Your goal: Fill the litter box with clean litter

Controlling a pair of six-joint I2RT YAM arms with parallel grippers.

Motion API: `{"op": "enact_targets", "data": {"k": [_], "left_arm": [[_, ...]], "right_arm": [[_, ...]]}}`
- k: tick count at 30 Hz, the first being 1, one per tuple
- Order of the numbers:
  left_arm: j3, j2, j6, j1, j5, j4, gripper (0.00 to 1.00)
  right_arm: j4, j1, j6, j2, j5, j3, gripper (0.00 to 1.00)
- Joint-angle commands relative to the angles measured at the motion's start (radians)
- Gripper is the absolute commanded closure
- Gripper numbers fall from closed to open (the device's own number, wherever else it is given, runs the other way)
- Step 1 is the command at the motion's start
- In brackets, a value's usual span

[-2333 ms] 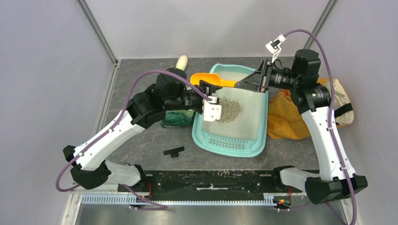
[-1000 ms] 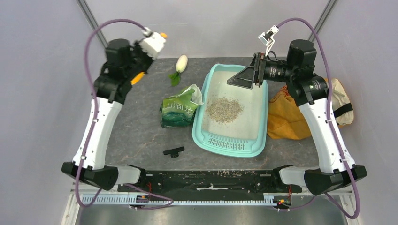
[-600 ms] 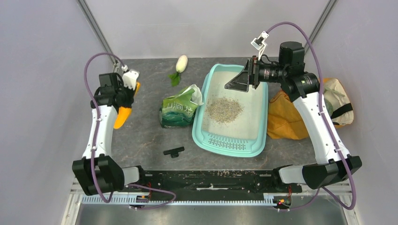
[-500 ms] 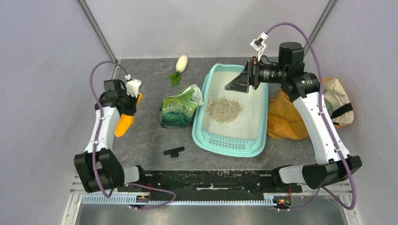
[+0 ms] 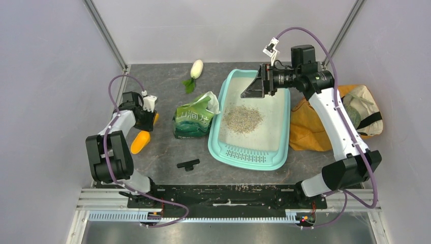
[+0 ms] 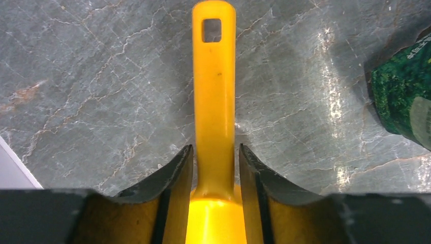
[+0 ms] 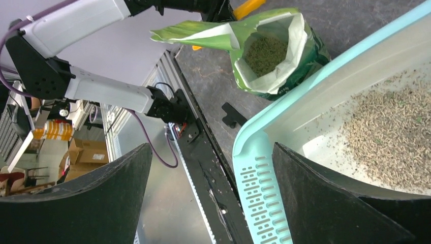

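The teal litter box (image 5: 219, 152) sits mid-table with its slotted grille toward me, and a loose pile of litter (image 5: 243, 118) lies in its white basin. My right gripper (image 5: 250, 90) hovers open and empty over the box's far end; its wrist view looks down on the grille (image 7: 256, 188) and the litter (image 7: 391, 132). At the left, my left gripper (image 5: 148, 115) is low over the table. The orange scoop (image 5: 140, 142) lies there. Its handle (image 6: 213, 76) passes between my fingers (image 6: 179, 168), with thin gaps on both sides.
An open green pouch (image 5: 193, 119) with granules inside (image 7: 264, 53) stands just left of the box. An orange cloth bag (image 5: 310, 127) lies against the box's right side. A white radish toy (image 5: 196, 68) rests at the back, and a small black part (image 5: 188, 164) near the front.
My left arm swung from high over the litter box down to the table with the scoop, and its jaws eased slightly apart. My right gripper drifted left and opened wide.
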Motion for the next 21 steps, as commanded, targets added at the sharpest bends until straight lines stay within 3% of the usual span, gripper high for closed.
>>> {"op": "enact_targets", "data": {"k": [1, 5, 8, 14, 16, 18, 21], "left_arm": [[-0.004, 0.003, 0.0, 0.013, 0.014, 0.036, 0.46], [0.021, -0.046, 0.021, 0.019, 0.082, -0.035, 0.35], [0.124, -0.14, 0.074, 0.021, 0.196, -0.169, 0.33], [0.43, -0.345, 0.374, 0.017, 0.69, -0.53, 0.24], [0.506, -0.367, 0.374, 0.003, 0.774, -0.589, 0.23], [0.563, -0.379, 0.386, -0.071, 0.76, -0.629, 0.17], [0.583, -0.396, 0.305, -0.269, 0.594, -0.555, 0.15]], "right_arm": [[-0.064, -0.002, -0.069, 0.039, -0.025, 0.084, 0.07], [-0.071, -0.002, -0.07, 0.084, 0.008, 0.084, 0.13], [-0.029, 0.004, -0.03, 0.102, 0.087, 0.054, 0.25], [0.012, 0.054, 0.008, 0.201, 0.178, 0.085, 0.33], [0.012, 0.075, 0.016, 0.247, 0.211, 0.111, 0.34], [0.012, 0.1, 0.015, 0.284, 0.269, 0.134, 0.34], [0.017, 0.139, 0.025, 0.348, 0.338, 0.184, 0.32]]}}
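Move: The left hand is at the scoop's neck, just above the table; the scoop's middle is about 3 cm back and 1 cm left. From that hand the litter bag stands some 21 cm right and 4 cm ahead, the black clip 18 cm right and 16 cm back. From the right hand, the bag is about 23 cm left, 1 cm back and 25 cm below; the litter box's middle is straight below, roughly 29 cm. Left hand releases scoop, rising 30 cm and rightward; right hand sinks 10 cm and forward, narrowing, towards bag. ##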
